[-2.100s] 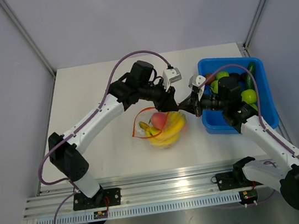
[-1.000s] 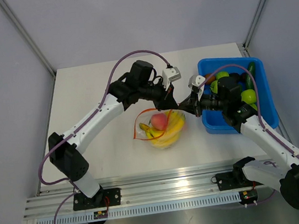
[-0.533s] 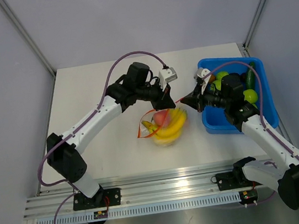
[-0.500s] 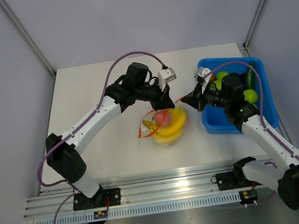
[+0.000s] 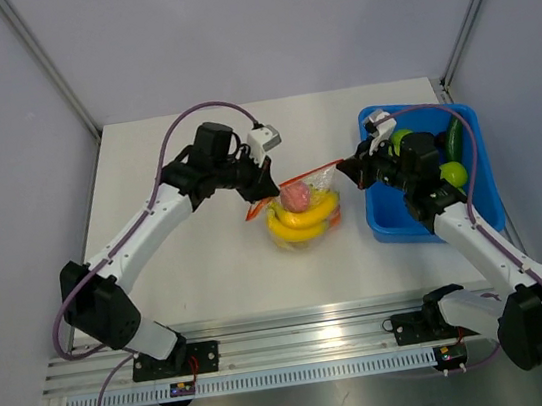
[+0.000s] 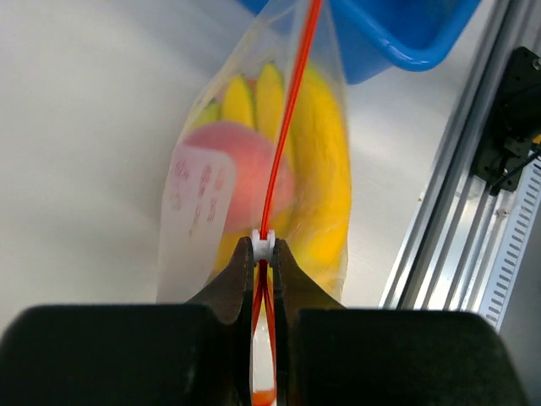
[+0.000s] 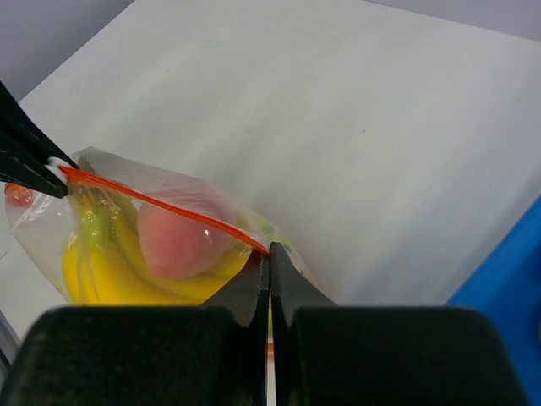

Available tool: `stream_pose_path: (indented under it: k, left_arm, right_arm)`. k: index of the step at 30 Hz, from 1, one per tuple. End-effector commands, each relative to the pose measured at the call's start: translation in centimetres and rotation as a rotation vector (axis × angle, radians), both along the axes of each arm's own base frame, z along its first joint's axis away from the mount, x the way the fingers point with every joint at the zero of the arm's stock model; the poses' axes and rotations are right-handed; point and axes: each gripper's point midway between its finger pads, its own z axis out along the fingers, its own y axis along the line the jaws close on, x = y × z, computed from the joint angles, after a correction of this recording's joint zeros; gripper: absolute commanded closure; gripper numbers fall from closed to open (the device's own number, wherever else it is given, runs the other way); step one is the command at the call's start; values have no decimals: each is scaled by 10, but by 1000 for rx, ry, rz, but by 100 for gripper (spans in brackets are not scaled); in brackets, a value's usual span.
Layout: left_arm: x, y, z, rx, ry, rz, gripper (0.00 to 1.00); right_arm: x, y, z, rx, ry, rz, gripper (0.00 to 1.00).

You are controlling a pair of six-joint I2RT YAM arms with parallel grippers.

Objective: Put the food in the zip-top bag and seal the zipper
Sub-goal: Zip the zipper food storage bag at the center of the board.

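Observation:
The clear zip-top bag (image 5: 303,214) hangs between my grippers with yellow bananas (image 5: 304,222) and the pink-red peach (image 5: 295,196) inside. Its orange-red zipper (image 5: 306,176) is stretched taut. My left gripper (image 5: 267,189) is shut on the zipper's left end, at the white slider (image 6: 265,245). My right gripper (image 5: 345,168) is shut on the zipper's right end (image 7: 262,249). The left wrist view shows the bag (image 6: 199,203), bananas (image 6: 325,161) and peach (image 6: 254,169). The right wrist view shows the peach (image 7: 177,241) and bananas (image 7: 110,279) below the zipper line (image 7: 161,207).
A blue bin (image 5: 480,184) stands at the right with green apples (image 5: 451,175), a cucumber (image 5: 456,137) and other toys inside; my right arm reaches over it. A metal rail (image 5: 310,339) runs along the near table edge.
Both grippers have pulled apart: the left one moved left, the right one right. The bag's zipper went from slack and open to a straight taut line.

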Motion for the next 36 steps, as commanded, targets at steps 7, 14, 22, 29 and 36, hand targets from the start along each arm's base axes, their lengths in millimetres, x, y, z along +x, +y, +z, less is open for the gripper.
stream_pose_path:
  k: [7,14,22,29,36]
  left_arm:
    - [29,81,16,-11,-30,260,100]
    - [38,114,24,-55,-54,354,100]
    - [35,109,30,-133,-17,310,100]
    - [33,104,26,-145,14,280,100]
    - [35,103,28,-143,3,270,100]
  right_arm:
    - [65,-60,38,69,-106,-338,100]
    - [83,-65,49,94,-133,-381,100]
    - [77,-22,62,120,-146,-112,100]
    - [49,29,52,94,-112,260,33]
    - [47,61,28,50,-102,432,27]
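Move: The left fingers already pinch the white slider; the zipper's open left end lies about 6 cm to their left, 4 cm back and 4 cm lower. The peach is 5 cm right, 1 cm back and 6 cm below them, the bananas 7 cm right, 4 cm back and 10 cm below. The shut right fingers hold the zipper's right end; from them the slider is about 17 cm left and 5 cm back, the blue bin's middle 23 cm right, 1 cm ahead, 16 cm down. Left hand draws the pinched slider 11 cm left; right goes about 10 cm forward-right, then left, fingers opening. ##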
